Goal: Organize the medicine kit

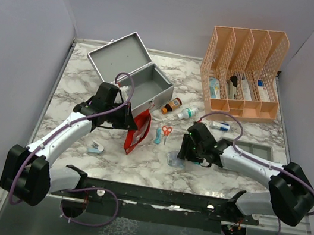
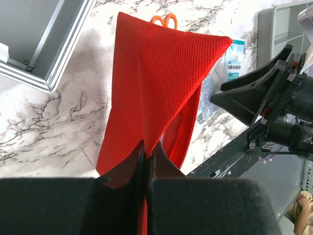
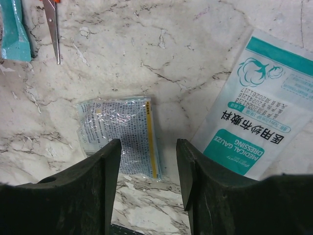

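The medicine kit (image 1: 134, 73) is a grey metal box standing at the back left with its lid thrown open; one corner of it (image 2: 39, 34) shows in the left wrist view. My left gripper (image 1: 129, 122) (image 2: 146, 147) is shut on the edge of a red mesh pouch (image 1: 137, 132) (image 2: 156, 83), which hangs from it over the table just in front of the box. My right gripper (image 1: 182, 154) (image 3: 149, 147) is open, low over a clear printed packet (image 3: 122, 134) (image 1: 175, 160). A white and teal gauze dressing packet (image 3: 259, 112) lies just to its right.
Orange-handled scissors (image 1: 166, 132) (image 3: 51, 29) and a teal sachet (image 1: 158, 134) lie between the arms. A brown bottle (image 1: 172, 105), a white bottle (image 1: 188, 113) and a tube (image 1: 219, 126) sit behind. An orange mesh organizer (image 1: 243, 71) stands back right, a shallow grey tray (image 1: 254, 150) beside it.
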Robot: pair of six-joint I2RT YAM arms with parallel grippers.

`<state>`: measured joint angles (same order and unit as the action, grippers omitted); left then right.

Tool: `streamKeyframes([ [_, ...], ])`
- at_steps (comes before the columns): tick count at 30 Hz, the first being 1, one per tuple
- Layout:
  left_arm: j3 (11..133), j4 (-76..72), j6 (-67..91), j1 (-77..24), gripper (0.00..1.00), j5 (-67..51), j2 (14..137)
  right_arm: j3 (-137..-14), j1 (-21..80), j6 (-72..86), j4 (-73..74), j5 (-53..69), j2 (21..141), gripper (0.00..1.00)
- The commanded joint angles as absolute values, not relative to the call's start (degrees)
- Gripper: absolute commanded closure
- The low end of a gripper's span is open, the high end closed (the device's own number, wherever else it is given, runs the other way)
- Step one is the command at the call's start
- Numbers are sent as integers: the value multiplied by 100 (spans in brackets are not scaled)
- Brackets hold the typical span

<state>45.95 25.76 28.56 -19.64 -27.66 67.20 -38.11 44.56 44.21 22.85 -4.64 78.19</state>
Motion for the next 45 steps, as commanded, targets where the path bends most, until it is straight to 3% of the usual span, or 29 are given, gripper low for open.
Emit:
streamKeyframes([
  [1, 4553, 2461, 2791, -2001, 100, -2737, 6723, -3631, 4265, 4175, 1915, -9, 7584, 51],
  [9, 4569, 2461, 2791, -2002, 100, -2737, 6732, -3424, 4015, 3996, 1617, 658, 7713, 55],
  [20, 4693, 2461, 2791, -2008, 100, -2737, 6797, -3711, 3989, 3974, 1568, 657, 8189, 98],
  [33, 4703, 2461, 2791, -2010, 100, -2737, 6855, -4237, 4059, 4848, 2164, 493, 7154, 99],
  [45, 4606, 2461, 2791, -2068, 100, -2737, 6712, -5002, 4472, 5486, 2613, 227, 7444, 99],
])
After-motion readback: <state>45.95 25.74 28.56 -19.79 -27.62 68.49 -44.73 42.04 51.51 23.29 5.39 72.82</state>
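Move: The clear printed packet lies flat just under the right hand's half-open fingers, its middle about 2 cm to the left, roughly level with them and 1 cm below. From that hand the green-and-white dressing pack is some 7 cm right and 2 cm ahead, the scissors 7 cm left and 9 cm ahead. From the left hand, which still holds the red first aid pouch open, the packet is roughly 16 cm right, 6 cm back and 13 cm down. Edging left about 2 cm and slightly down, the right hand shuts its fingers fully and pinches the packet by its right-hand, yellow-striped edge. It then rises some 7 cm, drifting farther left and a little forward towards the pouch, the fingertips swinging about 15 degrees to the left over the whole move. The left hand keeps its grip on the pouch, all but still. ##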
